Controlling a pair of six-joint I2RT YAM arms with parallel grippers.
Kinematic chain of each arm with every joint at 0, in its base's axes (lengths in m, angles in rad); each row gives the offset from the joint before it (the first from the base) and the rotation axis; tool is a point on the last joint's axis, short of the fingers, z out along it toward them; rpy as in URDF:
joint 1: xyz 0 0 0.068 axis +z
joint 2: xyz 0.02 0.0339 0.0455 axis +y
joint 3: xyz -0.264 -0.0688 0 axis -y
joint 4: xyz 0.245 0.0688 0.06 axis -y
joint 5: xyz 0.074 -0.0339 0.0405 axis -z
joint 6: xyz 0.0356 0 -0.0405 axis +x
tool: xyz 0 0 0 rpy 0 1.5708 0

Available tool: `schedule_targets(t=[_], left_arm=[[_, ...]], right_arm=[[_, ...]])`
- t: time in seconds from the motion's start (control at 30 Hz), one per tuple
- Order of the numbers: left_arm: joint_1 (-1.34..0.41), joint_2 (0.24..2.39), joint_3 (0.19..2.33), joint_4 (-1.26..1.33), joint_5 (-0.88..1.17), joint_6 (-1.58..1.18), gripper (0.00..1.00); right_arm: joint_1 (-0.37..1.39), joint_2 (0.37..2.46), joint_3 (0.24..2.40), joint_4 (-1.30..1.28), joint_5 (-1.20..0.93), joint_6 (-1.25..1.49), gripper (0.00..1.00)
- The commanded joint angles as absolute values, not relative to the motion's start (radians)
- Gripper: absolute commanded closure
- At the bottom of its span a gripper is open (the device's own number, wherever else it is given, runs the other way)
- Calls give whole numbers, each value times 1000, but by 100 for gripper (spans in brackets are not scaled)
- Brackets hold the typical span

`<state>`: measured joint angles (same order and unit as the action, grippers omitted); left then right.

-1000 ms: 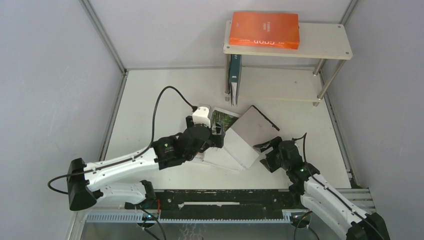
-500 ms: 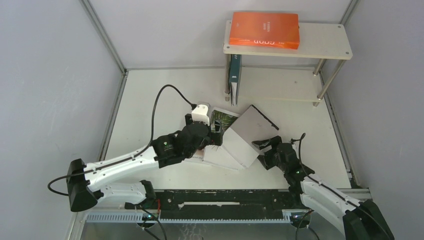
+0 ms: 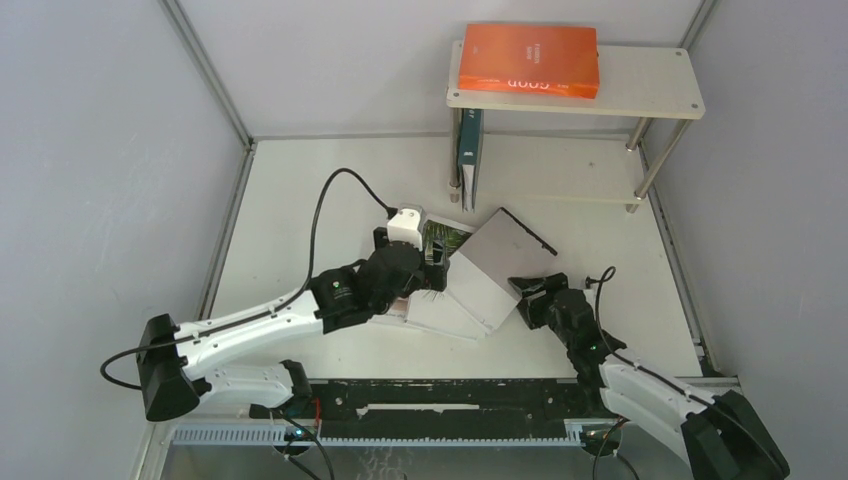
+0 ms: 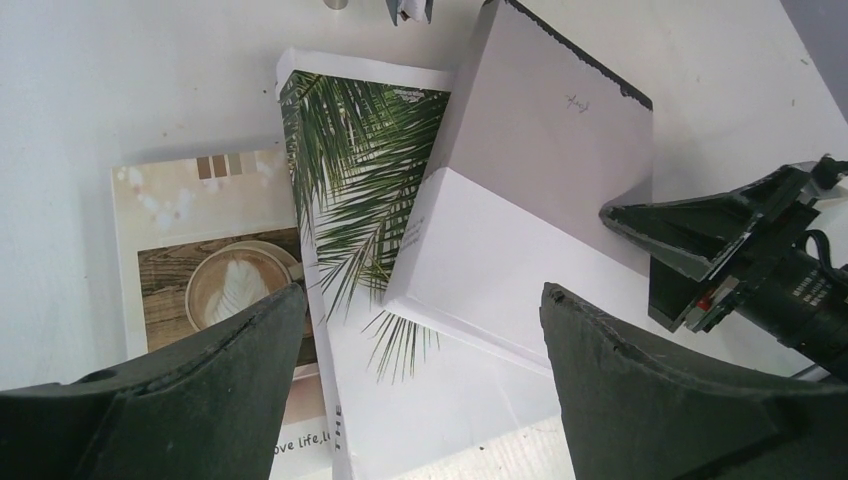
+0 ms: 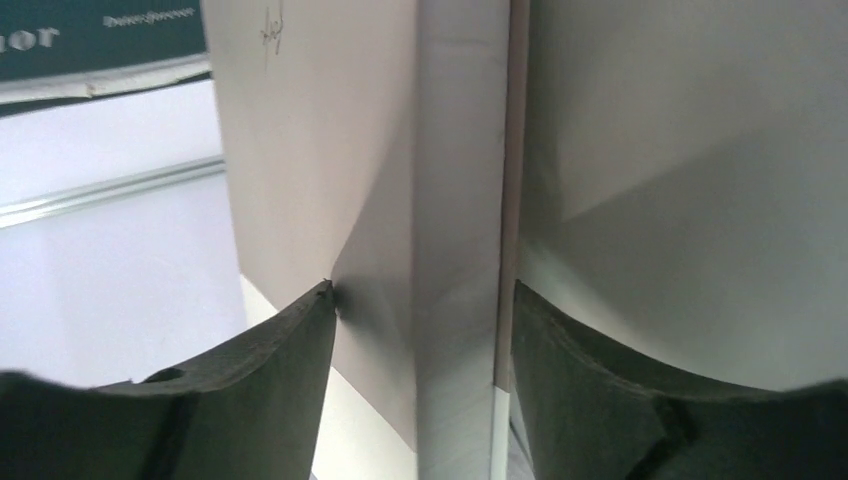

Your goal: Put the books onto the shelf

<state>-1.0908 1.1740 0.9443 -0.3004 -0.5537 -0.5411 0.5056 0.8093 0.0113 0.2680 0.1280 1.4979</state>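
Note:
The shelf stands at the back right. An orange book lies on its top board, and a dark teal book stands upright at the left end of the lower board. In the middle of the table, a plain grey-white book leans tilted over a palm-leaf book, with a coffee-cup book beside it. My left gripper hovers open above the palm-leaf book, holding nothing. My right gripper straddles the grey-white book's near right edge, both fingers against it.
Grey walls with metal corner posts enclose the table on three sides. A black cable loops above the left arm. A black rail runs along the near edge. The shelf's metal legs stand at the right.
My right gripper has slid forward onto the grey-white book's edge, and its jaws have narrowed onto it. The left arm has crept slightly towards the back.

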Motion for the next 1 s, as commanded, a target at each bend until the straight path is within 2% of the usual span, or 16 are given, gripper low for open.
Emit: schedule_targets(t=[0.0,0.07,0.37,0.7,0.97], left_arm=[[-1079,1177,1002,-259,-552,-527,9],[-1074,1183,1005,-256,-550,-529,9],[-1064,1204,1015,-249,-540,-534,9],[-1037,1189,999,-251,-538,-551,9],[-974,1176,968,-233,-460,-623,7]], right_arm=[[513,729,-52,247,181,1493,34],[510,693,-53,224,183,1490,39],[490,573,-49,157,167,1470,46],[457,578,-5,166,117,1434,53],[428,545,64,122,75,1402,57]])
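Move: The grey-and-white book lies on top of the others with its right long edge between my right fingers; its middle is about 5 cm left, 4 cm ahead and level with my right hand. The palm-leaf book lies beneath it, some 15 cm left and 2 cm ahead; the Humor book stands upright on the shelf, about 22 cm ahead and 9 cm left. From my left hand the grey-and-white book's middle is about 11 cm right, 3 cm ahead and 17 cm below. I raise my right hand about 3 cm, most of it early on, tipping the fingers up some 5 degrees, while I shut them from nearly three-quarters to half open and pinch the grey-and-white book's right edge, one finger on its cover and one underneath. My wide-open left hand eases about 2 cm forward, a little down and left, still above the books and touching nothing. ##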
